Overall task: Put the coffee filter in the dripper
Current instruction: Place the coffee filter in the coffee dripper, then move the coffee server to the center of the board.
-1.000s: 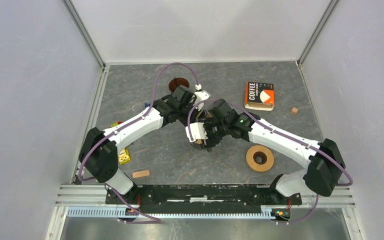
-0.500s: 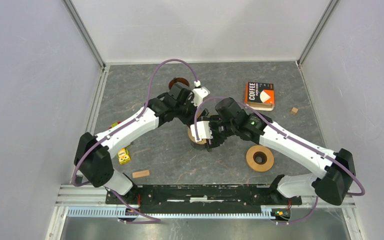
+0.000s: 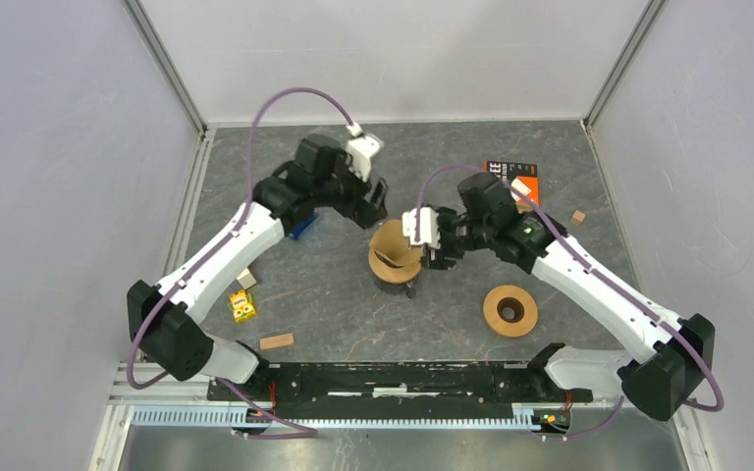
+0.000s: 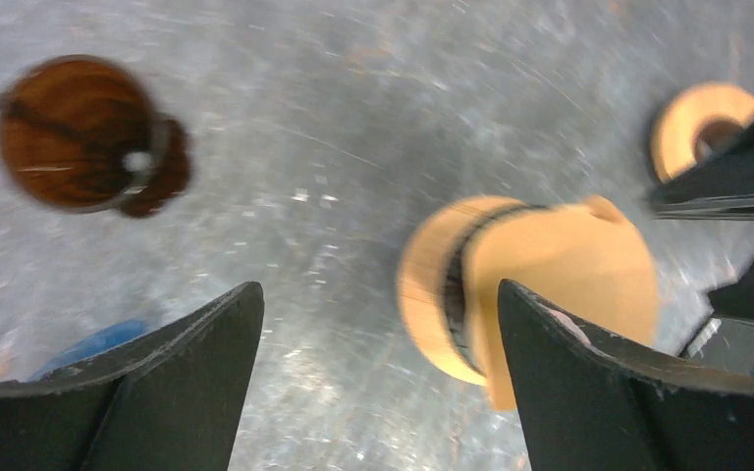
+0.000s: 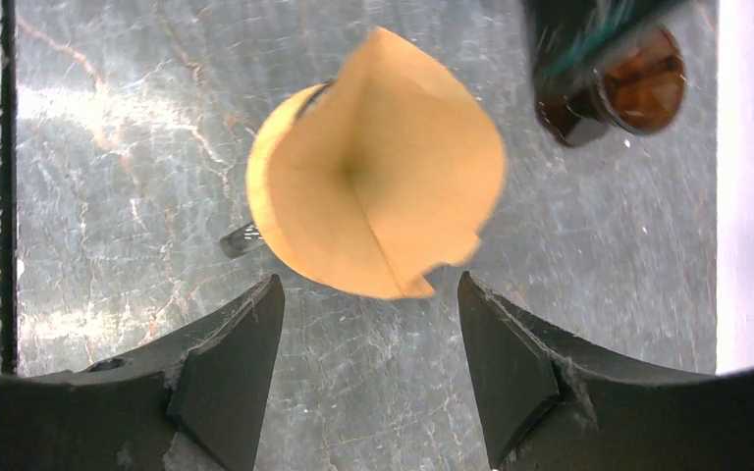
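The brown paper coffee filter (image 3: 394, 242) sits opened as a cone in the dripper (image 3: 389, 272), a round wooden-rimmed piece at the table's middle. The right wrist view looks down into the filter (image 5: 393, 186), with the dripper's rim (image 5: 263, 186) showing at its left. In the left wrist view the filter (image 4: 560, 265) and dripper (image 4: 430, 285) are blurred, beside the right finger. My left gripper (image 3: 371, 202) hangs open just behind and left of the dripper, holding nothing (image 4: 378, 304). Just right of the dripper, my right gripper (image 3: 438, 252) is open and empty (image 5: 369, 294).
A coffee filter box (image 3: 525, 184) lies at the back right, partly under the right arm. A wooden ring (image 3: 510, 310) lies front right. A dark brown cup (image 4: 83, 132) stands behind the dripper. A blue thing (image 3: 302, 228), yellow block (image 3: 243, 308), wooden block (image 3: 276, 341) and small cube (image 3: 577, 217) are scattered.
Both grippers were close over the dripper; the left one opened wide and rose and drew back a little, the right one drew back to the right. The filter stays in the dripper.
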Robot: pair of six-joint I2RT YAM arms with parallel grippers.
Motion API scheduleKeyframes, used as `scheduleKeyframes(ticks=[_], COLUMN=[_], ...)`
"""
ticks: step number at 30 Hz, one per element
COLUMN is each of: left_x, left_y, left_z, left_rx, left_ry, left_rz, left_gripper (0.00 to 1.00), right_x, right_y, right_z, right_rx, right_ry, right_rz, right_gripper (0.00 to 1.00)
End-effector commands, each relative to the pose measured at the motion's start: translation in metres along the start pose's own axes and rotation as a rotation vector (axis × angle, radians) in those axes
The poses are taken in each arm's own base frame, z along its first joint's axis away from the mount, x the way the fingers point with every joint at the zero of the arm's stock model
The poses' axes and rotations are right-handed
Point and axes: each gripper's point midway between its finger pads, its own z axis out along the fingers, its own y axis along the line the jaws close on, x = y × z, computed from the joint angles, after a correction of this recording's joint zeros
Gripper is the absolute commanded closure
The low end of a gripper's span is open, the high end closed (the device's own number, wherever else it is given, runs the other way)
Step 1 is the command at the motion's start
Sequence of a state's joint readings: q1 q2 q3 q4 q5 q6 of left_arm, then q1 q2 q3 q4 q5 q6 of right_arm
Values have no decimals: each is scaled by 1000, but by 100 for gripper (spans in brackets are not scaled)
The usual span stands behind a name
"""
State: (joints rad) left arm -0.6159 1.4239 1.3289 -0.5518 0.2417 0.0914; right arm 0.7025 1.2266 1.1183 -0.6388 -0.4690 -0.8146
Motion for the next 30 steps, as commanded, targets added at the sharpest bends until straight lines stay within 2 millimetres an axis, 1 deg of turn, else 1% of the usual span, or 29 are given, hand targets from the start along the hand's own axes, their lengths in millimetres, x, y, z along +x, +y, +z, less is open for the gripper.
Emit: scheduleKeyframes(ticks=[1, 4, 5, 7, 13, 16, 18, 20, 22, 27, 30], left_x=[-34, -26, -23, -11, 9, 15, 20, 25, 29, 38, 43], left_y=[56, 100, 112, 139, 207, 238, 252, 260, 263, 254, 248], left_z=[-18, -8, -4, 8, 45, 62, 74, 86, 98, 125, 132], left_rx=[-112, -238, -269, -337, -449, -479, -479, -465, -436, -336, -299], left_ry=[-99, -71, -60, -15, 71, 89, 102, 124, 146, 184, 200], left_rz=[-171, -224, -239, -272, -361, -429, -464, -490, -516, -583, -605], left_gripper=[8, 11, 12, 12, 15, 17, 20, 22, 26, 37, 44], right_x=[-33, -33, -32, -29, -21, -18, -15, -13, -10, -5, -2], right_y=[-26, -36, -38, -41, -40, -38, -37, -36, -35, -34, -33], right_z=[-32, -40, -42, -44, -46, -45, -45, -45, -45, -43, -42], right_rx=[82, 135, 148, 172, 190, 187, 188, 193, 194, 196, 198], right_ry=[-154, -171, -172, -168, -165, -164, -160, -156, -152, -146, -143], right_rz=[47, 84, 100, 117, 138, 145, 148, 151, 153, 159, 162], right_gripper=[28, 29, 29, 29, 29, 30, 30, 29, 30, 30, 30])
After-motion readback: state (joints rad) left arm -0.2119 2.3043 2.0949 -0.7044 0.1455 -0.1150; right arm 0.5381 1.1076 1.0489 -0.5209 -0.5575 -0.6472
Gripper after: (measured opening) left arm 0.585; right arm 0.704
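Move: My left hand is empty beside the coffee filter; the brown dripper it heads for stands about 24 cm ahead, 5 cm to its left and 18 cm below. The filter, standing open in its dripper, is some 3 cm back, 5 cm to the right and 9 cm below; the blue cone lies roughly 14 cm ahead, 17 cm left and 20 cm below. From my right hand the brown dripper is about 32 cm ahead, 19 cm left and 16 cm lower. I swing my left hand away from the filter, forward some 24 cm and left, clearing with a slight rise before sinking about 13 cm to the left side of the brown dripper's rim. The hand turns about 35 degrees counter-clockwise, its fingers tipping steeper and narrowing from wide to a little over half open. My right hand eases up and to the right from the filter by a few centimetres, fingers still open. ##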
